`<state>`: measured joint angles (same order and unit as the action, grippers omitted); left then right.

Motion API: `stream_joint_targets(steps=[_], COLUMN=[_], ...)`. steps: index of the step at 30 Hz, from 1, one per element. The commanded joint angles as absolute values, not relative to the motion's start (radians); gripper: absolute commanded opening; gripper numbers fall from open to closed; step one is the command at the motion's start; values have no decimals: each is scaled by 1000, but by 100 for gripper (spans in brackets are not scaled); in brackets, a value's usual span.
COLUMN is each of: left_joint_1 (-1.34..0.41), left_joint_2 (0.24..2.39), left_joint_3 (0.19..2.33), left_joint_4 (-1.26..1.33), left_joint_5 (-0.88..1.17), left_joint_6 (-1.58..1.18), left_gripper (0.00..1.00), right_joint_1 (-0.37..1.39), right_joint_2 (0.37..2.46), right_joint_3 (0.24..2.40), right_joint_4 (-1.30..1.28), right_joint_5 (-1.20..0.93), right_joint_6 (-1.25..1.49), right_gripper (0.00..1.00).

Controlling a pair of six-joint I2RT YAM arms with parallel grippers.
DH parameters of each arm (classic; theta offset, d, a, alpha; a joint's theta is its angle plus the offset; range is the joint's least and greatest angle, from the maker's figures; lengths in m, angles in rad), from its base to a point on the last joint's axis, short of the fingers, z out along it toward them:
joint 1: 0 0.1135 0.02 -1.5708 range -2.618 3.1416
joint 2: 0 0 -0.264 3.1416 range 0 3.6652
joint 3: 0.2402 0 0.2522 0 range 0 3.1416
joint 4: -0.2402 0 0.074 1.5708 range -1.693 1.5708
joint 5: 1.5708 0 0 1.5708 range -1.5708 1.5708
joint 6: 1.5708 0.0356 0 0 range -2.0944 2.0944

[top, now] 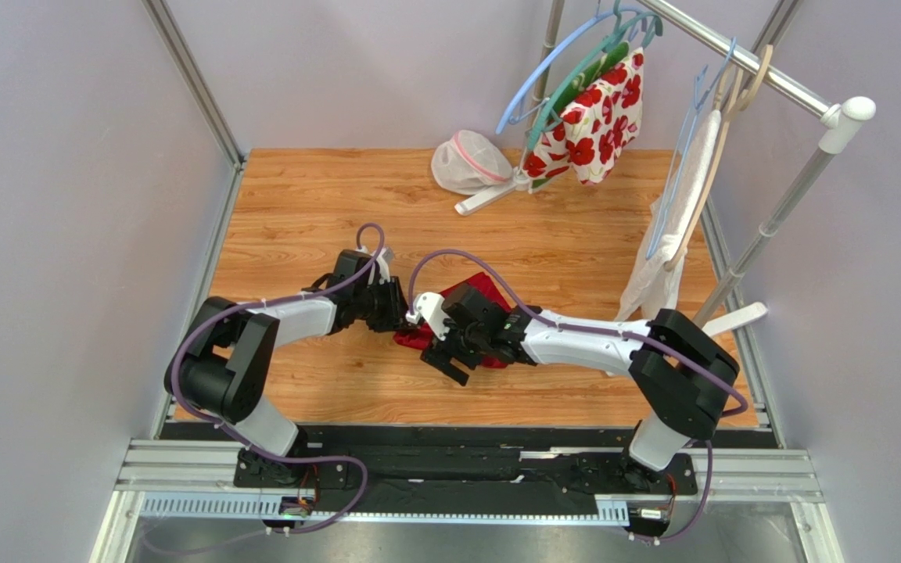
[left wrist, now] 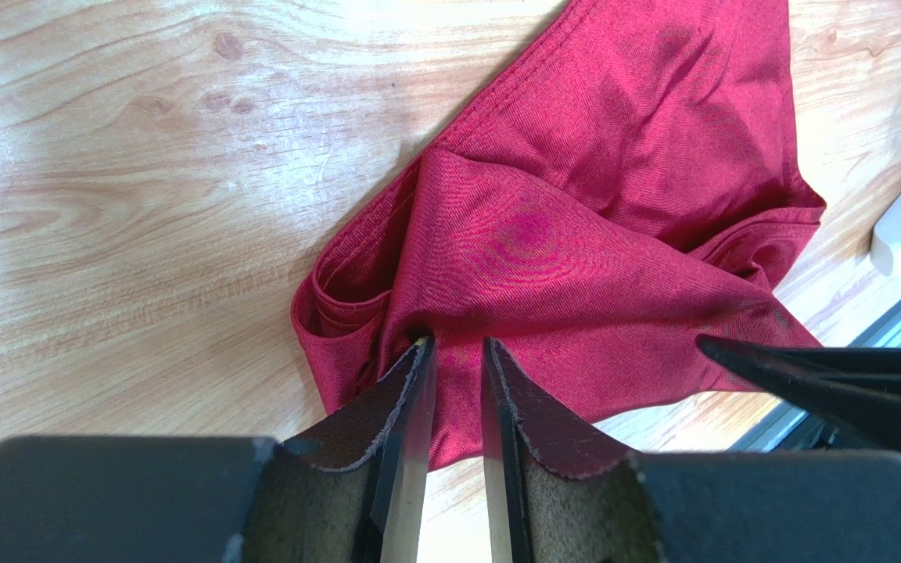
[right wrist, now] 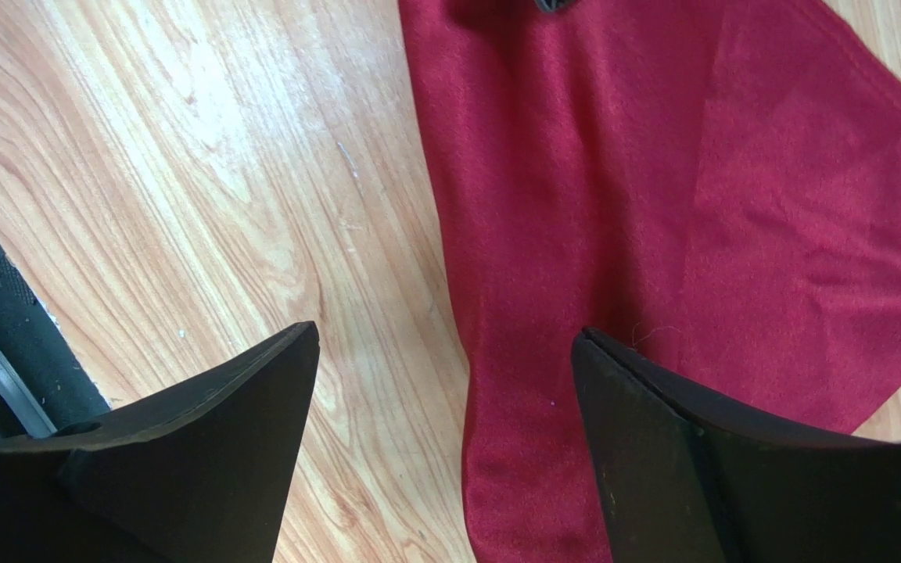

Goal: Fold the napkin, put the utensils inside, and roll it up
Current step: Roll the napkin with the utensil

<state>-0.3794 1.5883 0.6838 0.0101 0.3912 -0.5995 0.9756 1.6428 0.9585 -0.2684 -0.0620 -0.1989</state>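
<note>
The dark red napkin (top: 485, 293) lies crumpled on the wooden table, mostly hidden under both grippers in the top view. In the left wrist view the napkin (left wrist: 608, 223) shows loose folds and a rolled hem at its left. My left gripper (left wrist: 458, 343) has its jaws a narrow gap apart, tips resting on the cloth, with wood showing through the gap. My right gripper (right wrist: 444, 352) is wide open low over the napkin (right wrist: 702, 211), one finger above bare wood, the other above the cloth. The utensils are out of view.
A clothes rack (top: 773, 82) stands at the back right with hangers, a white cloth with red flowers (top: 590, 117) and a white towel (top: 667, 258). A mesh laundry bag (top: 467, 164) lies at the back. The black rail (top: 467, 440) runs along the near edge.
</note>
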Motion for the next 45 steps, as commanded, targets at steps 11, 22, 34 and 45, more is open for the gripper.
stream_joint_targets(steps=[11,22,34,45], left_joint_1=[-380,-380,-377,-377], left_joint_2=[1626,1530,1094,1000], left_joint_3=[658,690,577,445], left_joint_4=[-118,-153,-264,-89], left_joint_5=[316,308,104,229], left_joint_6=[-545,-541,-537,-534], left_gripper=[31,48,55,56], right_joint_1=[927,891,802,686], right_joint_2=[1810,1907,2045,2230], right_joint_3=[1084,1140,1175,1290], right_joint_4=[-293,-500,-577,-633], right_joint_5=[-57,-320,-720,-999], right_joint_6=[-215,-199,-130,-81], right_gripper=[79,24,11,0])
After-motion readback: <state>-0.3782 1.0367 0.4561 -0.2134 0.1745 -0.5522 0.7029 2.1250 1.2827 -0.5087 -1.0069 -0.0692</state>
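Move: The near fold of the napkin roll lies about 2 cm ahead of the right hand, level sideways and some 3 cm below its wide-open fingers. The flat far corner is roughly 15 cm ahead and 7 cm to the right. The left hand has the roll's left end just about 1 cm behind and below its fingertips; that end is some 5 cm ahead of the right hand and 11 cm to its left. Right hand reaches forward-down, pinches the fold, draws it 6 cm back, tipping 55 degrees; left hops back-left. ##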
